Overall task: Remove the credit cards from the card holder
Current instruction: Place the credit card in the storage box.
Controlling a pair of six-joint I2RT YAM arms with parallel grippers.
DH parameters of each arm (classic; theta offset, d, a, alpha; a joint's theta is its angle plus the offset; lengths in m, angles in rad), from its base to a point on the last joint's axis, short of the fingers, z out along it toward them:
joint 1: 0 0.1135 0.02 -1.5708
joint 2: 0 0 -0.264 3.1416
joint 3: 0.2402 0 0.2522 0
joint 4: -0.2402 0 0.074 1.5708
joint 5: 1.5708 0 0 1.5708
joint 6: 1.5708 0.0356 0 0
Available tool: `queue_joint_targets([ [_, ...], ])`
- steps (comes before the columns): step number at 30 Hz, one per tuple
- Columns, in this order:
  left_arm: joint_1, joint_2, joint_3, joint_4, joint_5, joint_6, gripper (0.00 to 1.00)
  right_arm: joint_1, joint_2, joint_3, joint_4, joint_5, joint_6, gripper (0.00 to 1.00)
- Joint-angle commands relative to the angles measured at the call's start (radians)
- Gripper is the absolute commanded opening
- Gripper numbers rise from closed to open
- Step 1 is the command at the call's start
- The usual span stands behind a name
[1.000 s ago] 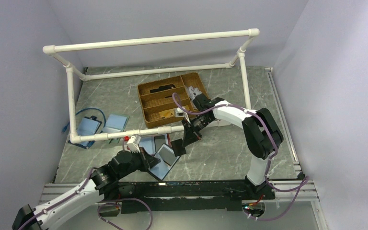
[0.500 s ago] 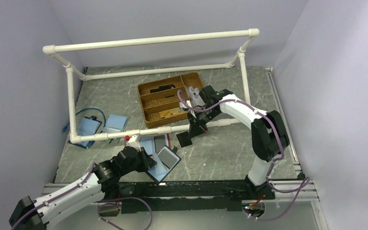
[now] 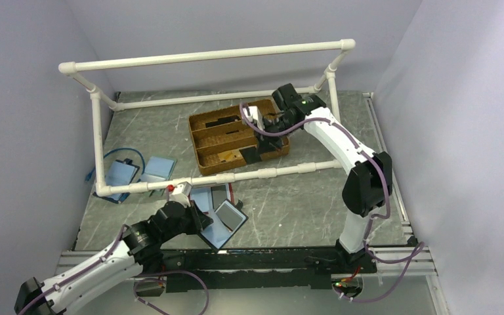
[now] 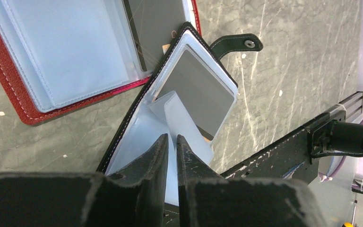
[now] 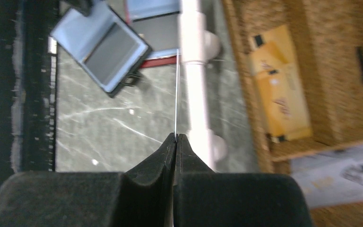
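The card holder (image 3: 228,220) lies open near the table's front, black-edged with pale clear sleeves (image 4: 139,135). A grey card (image 4: 196,92) shows inside one sleeve. My left gripper (image 3: 200,220) reaches over its near half. The jaws (image 4: 171,138) stand a narrow gap apart, and a lifted sleeve flap (image 4: 177,111) runs between them. My right gripper (image 3: 262,134) hangs over the wicker tray, shut on a dark credit card (image 3: 250,156). In the right wrist view that card (image 5: 177,90) appears edge-on as a thin line rising from the fingertips (image 5: 175,136). The holder (image 5: 106,45) lies far below.
A red-edged holder (image 3: 205,195) lies open just behind the black one, touching it (image 4: 9,90). The brown wicker tray (image 3: 200,141) holds small items, one of them yellow (image 5: 279,94). A white PVC pipe frame (image 3: 203,57) spans the table. Blue items (image 3: 121,174) lie at the left.
My right gripper carried the dark card from beside the holder up and back over the tray. My left jaws parted slightly and the left arm drew back a little.
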State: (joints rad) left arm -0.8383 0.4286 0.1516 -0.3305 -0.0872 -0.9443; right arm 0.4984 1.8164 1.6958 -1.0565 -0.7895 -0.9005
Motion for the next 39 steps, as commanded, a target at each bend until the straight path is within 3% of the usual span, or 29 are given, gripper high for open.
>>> queue_joint_targets([
  [1,0.003,-0.033,0.0,-0.005,-0.025,0.006,0.17,-0.004,0.081,0.192,-0.022,0.149,0.009,0.0],
  [8,0.003,-0.038,0.004,-0.018,-0.03,0.015,0.18,-0.003,0.195,0.392,0.046,0.265,0.073,0.0],
  [30,0.003,0.017,0.013,0.014,-0.034,0.027,0.19,0.044,0.505,0.664,0.356,0.56,0.128,0.0],
  [39,0.002,0.003,0.008,0.006,-0.04,0.027,0.19,0.08,0.58,0.67,0.44,0.654,0.103,0.0],
])
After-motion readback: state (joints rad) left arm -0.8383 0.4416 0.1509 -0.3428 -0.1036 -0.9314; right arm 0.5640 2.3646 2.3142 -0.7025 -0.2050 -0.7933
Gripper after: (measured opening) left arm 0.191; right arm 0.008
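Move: Out in the storage box, its far compartment with the dark cards lies about 26 cm ahead of the right hand, 13 cm to its left and 16 cm below; that hand already holds a dark credit card. The yellow cards lie some 11 cm ahead and 8 cm left of the right hand, the clear cards about 21 cm ahead and 5 cm right, both similarly low. From the left hand the dark cards' compartment is roughly 43 cm ahead, 1 cm right and 3 cm lower. Carrying the credit card out over the storage box towards the far compartment, the right hand travels about 22 cm forward and drifts some 6 cm left, mostly late on, rising a little first and then sinking about 5 cm. The wrist turns some 35 degrees, swinging the fingers from left-and-down to forward-left-and-down, while they stay shut on the card. ##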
